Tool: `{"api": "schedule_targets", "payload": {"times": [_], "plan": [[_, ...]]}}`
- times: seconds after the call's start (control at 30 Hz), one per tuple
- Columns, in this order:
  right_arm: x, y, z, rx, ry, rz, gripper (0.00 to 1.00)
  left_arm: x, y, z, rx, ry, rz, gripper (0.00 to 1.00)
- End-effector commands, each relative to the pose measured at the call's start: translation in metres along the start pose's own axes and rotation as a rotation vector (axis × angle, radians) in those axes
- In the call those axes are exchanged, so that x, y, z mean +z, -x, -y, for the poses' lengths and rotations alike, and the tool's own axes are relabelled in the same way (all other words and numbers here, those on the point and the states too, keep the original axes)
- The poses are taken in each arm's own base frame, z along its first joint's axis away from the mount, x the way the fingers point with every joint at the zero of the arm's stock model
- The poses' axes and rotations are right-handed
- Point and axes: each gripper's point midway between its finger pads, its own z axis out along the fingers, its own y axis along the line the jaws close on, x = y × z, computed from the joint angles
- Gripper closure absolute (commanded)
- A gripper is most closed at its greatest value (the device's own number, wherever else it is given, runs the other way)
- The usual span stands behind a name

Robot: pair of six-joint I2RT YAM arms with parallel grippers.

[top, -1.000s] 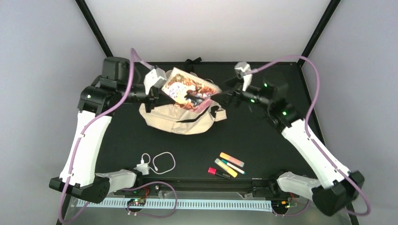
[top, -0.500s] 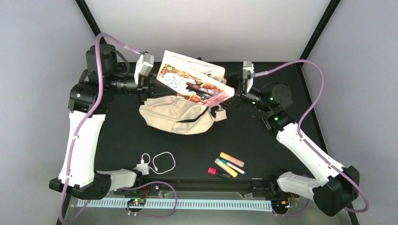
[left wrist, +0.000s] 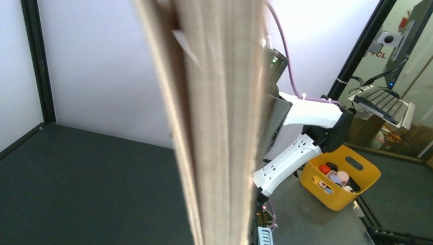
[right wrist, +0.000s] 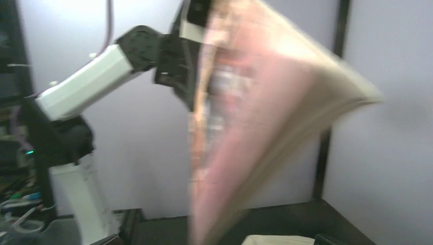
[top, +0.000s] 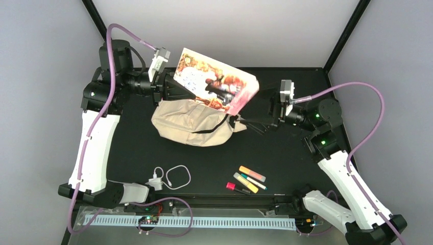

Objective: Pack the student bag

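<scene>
The student bag [top: 191, 122], cream-beige with black straps, lies slumped at the back middle of the table; a corner of it shows at the bottom of the right wrist view [right wrist: 275, 240]. A book with a colourful cover [top: 214, 87] hangs tilted above the bag. My left gripper [top: 171, 89] is shut on the book's left edge. Its page edge [left wrist: 219, 127] fills the left wrist view and hides the fingers. My right gripper [top: 250, 125] stands open, just right of the bag and below the book's pink corner, apart from it. The book is a blur in the right wrist view [right wrist: 245, 127].
A white charger with a coiled cable [top: 171, 177] lies near the front left. Several markers and highlighters [top: 247, 179] lie near the front middle. A yellow basket of small items [left wrist: 339, 176] sits off the table beyond the right arm.
The right gripper has let go of the book's right corner and drawn back to the right and down. The left gripper has raised the book's left side higher above the bag.
</scene>
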Motion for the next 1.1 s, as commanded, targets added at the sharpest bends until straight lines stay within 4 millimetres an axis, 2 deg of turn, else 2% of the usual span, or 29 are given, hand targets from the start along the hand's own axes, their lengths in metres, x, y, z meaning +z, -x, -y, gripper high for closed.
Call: {"api": "schedule_targets", "payload": {"times": [0.0, 0.07, 0.2, 0.27, 0.33, 0.43, 0.5, 0.53, 0.57, 0.6, 0.63, 0.67, 0.7, 0.73, 0.77, 0.83, 0.87, 0.9, 0.97, 1.03, 1.07], "plan": [[0.003, -0.002, -0.024, 0.003, 0.164, -0.025, 0.0, -0.005, 0.017, 0.009, 0.071, 0.01, 0.028, 0.98], [0.008, 0.007, -0.013, 0.033, 0.126, 0.032, 0.0, -0.005, 0.016, 0.009, 0.068, 0.009, 0.027, 0.98], [0.013, 0.029, -0.006, 0.078, 0.128, 0.168, 0.0, -0.005, 0.012, 0.01, 0.064, 0.01, 0.023, 0.98], [0.019, 0.035, 0.0, 0.109, 0.121, 0.194, 0.07, -0.004, 0.007, 0.008, 0.051, 0.01, 0.019, 0.99], [0.024, 0.039, 0.0, 0.144, 0.146, 0.226, 0.28, -0.002, 0.0, 0.002, 0.026, 0.016, 0.013, 0.98], [0.03, 0.044, -0.005, 0.173, 0.208, 0.226, 0.66, -0.001, -0.008, -0.011, 0.009, 0.05, 0.002, 0.98], [0.032, 0.042, -0.003, 0.202, 0.21, 0.215, 0.95, -0.001, -0.014, -0.019, 0.017, 0.087, -0.012, 0.98], [0.031, 0.04, 0.001, 0.22, 0.191, 0.205, 0.99, -0.001, -0.019, -0.027, 0.018, 0.123, -0.024, 0.98], [0.031, 0.036, 0.007, 0.246, 0.16, 0.181, 0.99, -0.001, -0.025, -0.037, 0.012, 0.168, -0.04, 0.94], [0.03, 0.03, 0.015, 0.275, 0.117, 0.15, 0.99, -0.002, -0.035, -0.053, -0.003, 0.234, -0.064, 0.72], [0.026, 0.017, 0.029, 0.33, 0.048, 0.103, 0.99, -0.004, -0.048, -0.072, -0.017, 0.306, -0.101, 0.42], [0.019, 0.005, 0.045, 0.372, -0.029, 0.07, 0.99, -0.007, -0.064, -0.093, -0.028, 0.387, -0.151, 0.2], [0.008, -0.008, 0.064, 0.424, -0.131, 0.037, 0.99, -0.01, -0.084, -0.116, -0.035, 0.484, -0.223, 0.11], [-0.007, -0.026, 0.088, 0.482, -0.255, 0.001, 0.99, -0.011, -0.105, -0.135, -0.019, 0.561, -0.303, 0.1], [-0.031, -0.045, 0.115, 0.541, -0.406, -0.035, 0.99, -0.014, -0.125, -0.155, 0.002, 0.645, -0.393, 0.1], [-0.081, -0.086, 0.153, 0.656, -0.685, -0.108, 0.99, -0.004, -0.156, -0.174, 0.069, 0.7, -0.526, 0.13], [-0.106, -0.105, 0.166, 0.7, -0.811, -0.143, 0.99, 0.009, -0.167, -0.176, 0.102, 0.687, -0.571, 0.15], [-0.127, -0.122, 0.173, 0.737, -0.898, -0.171, 0.99, 0.025, -0.175, -0.176, 0.125, 0.657, -0.597, 0.15], [-0.152, -0.144, 0.176, 0.752, -0.989, -0.189, 0.99, 0.058, -0.185, -0.172, 0.147, 0.575, -0.612, 0.14], [-0.165, -0.158, 0.177, 0.747, -1.048, -0.198, 0.99, 0.089, -0.198, -0.174, 0.162, 0.506, -0.627, 0.03], [-0.168, -0.164, 0.176, 0.75, -1.058, -0.209, 0.99, 0.101, -0.205, -0.178, 0.176, 0.487, -0.636, 0.01]]}}
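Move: The pink book is held in the left fingers, its middle about 6 cm to their right and 2 cm farther out. From the right hand, which is empty and wide open, the book's middle lies some 9 cm left, 3 cm ahead and 5 cm above. The bag lies far below both: roughly 20 cm ahead of the left hand, 5 cm to its left and 45 cm down, and about 19 cm left of the right hand and 20 cm ahead. The right fingers come a few centimetres forward, left and up, and pinch the book's free right-hand end while the left hand keeps it nearly still. The left then opens wide, drops over 20 cm and goes about 10 cm forward towards the bag, tilting its fingers down. The right carries the book right, down and forward, roughly 15 cm each way, tipping down and swinging clockwise. ##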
